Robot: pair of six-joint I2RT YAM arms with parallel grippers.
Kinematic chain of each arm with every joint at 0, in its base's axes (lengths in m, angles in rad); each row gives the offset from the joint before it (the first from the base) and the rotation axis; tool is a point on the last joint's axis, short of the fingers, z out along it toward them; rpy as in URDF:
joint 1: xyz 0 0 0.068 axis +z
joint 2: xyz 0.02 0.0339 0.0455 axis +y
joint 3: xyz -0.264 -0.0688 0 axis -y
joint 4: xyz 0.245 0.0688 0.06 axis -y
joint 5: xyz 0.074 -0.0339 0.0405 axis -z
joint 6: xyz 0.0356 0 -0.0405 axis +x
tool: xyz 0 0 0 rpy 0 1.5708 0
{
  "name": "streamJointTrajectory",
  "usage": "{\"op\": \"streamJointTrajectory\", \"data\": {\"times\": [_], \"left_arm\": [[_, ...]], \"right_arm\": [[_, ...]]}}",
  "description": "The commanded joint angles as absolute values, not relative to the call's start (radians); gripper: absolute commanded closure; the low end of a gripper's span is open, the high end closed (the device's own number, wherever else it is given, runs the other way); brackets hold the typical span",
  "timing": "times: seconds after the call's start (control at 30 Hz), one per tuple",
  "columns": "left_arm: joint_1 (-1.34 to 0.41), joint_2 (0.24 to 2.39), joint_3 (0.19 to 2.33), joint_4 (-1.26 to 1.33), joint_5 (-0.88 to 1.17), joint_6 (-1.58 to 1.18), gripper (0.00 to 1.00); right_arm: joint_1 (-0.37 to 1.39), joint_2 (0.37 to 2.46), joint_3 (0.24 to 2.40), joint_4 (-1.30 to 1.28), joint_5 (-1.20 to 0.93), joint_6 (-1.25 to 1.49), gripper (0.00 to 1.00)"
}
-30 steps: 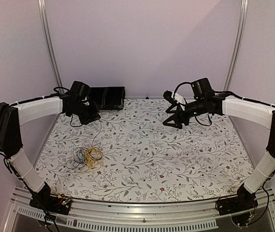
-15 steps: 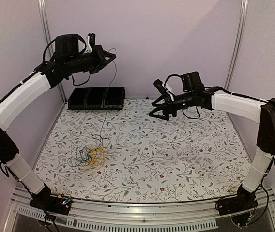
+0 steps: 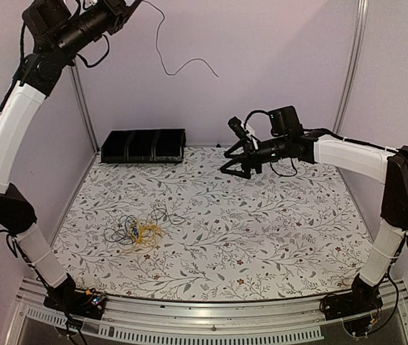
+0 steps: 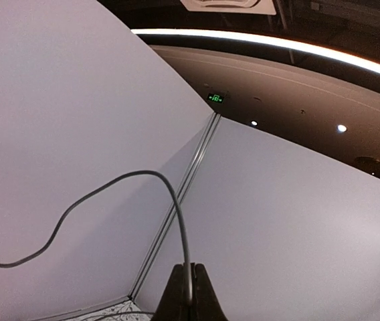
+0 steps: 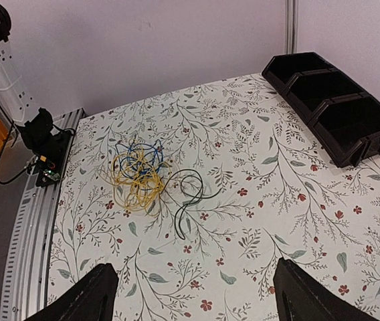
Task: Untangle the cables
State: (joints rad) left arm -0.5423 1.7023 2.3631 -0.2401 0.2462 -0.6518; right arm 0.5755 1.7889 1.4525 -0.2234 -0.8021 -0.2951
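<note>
The cables lie as a small tangle of yellow and blue loops at the table's left. In the right wrist view the same cables have a loose black wire curling off their right side. My left gripper is raised high at the top left, shut on one thin dark wire. That wire swings free in the air, away from the tangle. The left wrist view shows this wire pinched between my left gripper's fingers. My right gripper hovers open above the back middle of the table, nothing between its fingertips.
A black three-compartment bin stands at the back left against the wall, seen also as the bin in the right wrist view. The floral table cover ends at a metal rail along the near edge.
My left arm has swung from table height to far overhead, pulling one wire clear of the tangle. My right arm shifted slightly left, then held still, jaws opening a little wider.
</note>
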Motion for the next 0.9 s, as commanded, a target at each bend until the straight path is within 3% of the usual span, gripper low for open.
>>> {"op": "streamJointTrajectory", "data": {"times": [0.0,0.23,0.53,0.67,0.87], "left_arm": [[-0.549,1.724,2.267,-0.247,0.162,-0.63,1.0],[-0.5,1.686,2.091,-0.295,-0.05,-0.597,1.0],[-0.326,1.639,1.815,-0.241,-0.081,-0.65,1.0],[-0.224,1.696,1.863,-0.341,-0.035,-0.623,1.0],[-0.1,1.736,1.845,-0.296,-0.035,-0.572,1.0]], "right_arm": [[0.581,1.763,1.47,-0.204,-0.815,-0.299,0.15],[0.582,1.735,1.425,-0.234,-0.799,-0.32,0.16],[0.58,1.646,1.321,-0.296,-0.724,-0.388,0.15],[0.579,1.609,1.315,-0.367,-0.679,-0.438,0.14],[0.574,1.551,1.347,-0.527,-0.611,-0.543,0.14]]}}
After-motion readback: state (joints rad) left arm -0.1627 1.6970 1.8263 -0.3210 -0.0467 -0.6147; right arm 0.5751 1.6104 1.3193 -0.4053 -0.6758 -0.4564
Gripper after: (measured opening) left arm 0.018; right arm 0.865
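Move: The grey cable is already pinched high up in the left hand. The black bin it seems headed for is centred some 31 cm ahead of that hand, 11 cm to its left and roughly 62 cm below. Down on the table, about 66 cm below, the yellow-blue tangle lies 14 cm back and 7 cm left, and the loose dark cable 6 cm back and 4 cm right. From the right hand, the bin is about 31 cm ahead, 40 cm left and 20 cm down. The grey cable, still pinched in the shut left fingers, is swept down about 25 cm and forward some 18 cm towards the black bin, then increasingly left as the descent levels off. The wrist tips down and turns counter-clockwise. The open, empty right hand backs off about 5 cm to its right and back. ##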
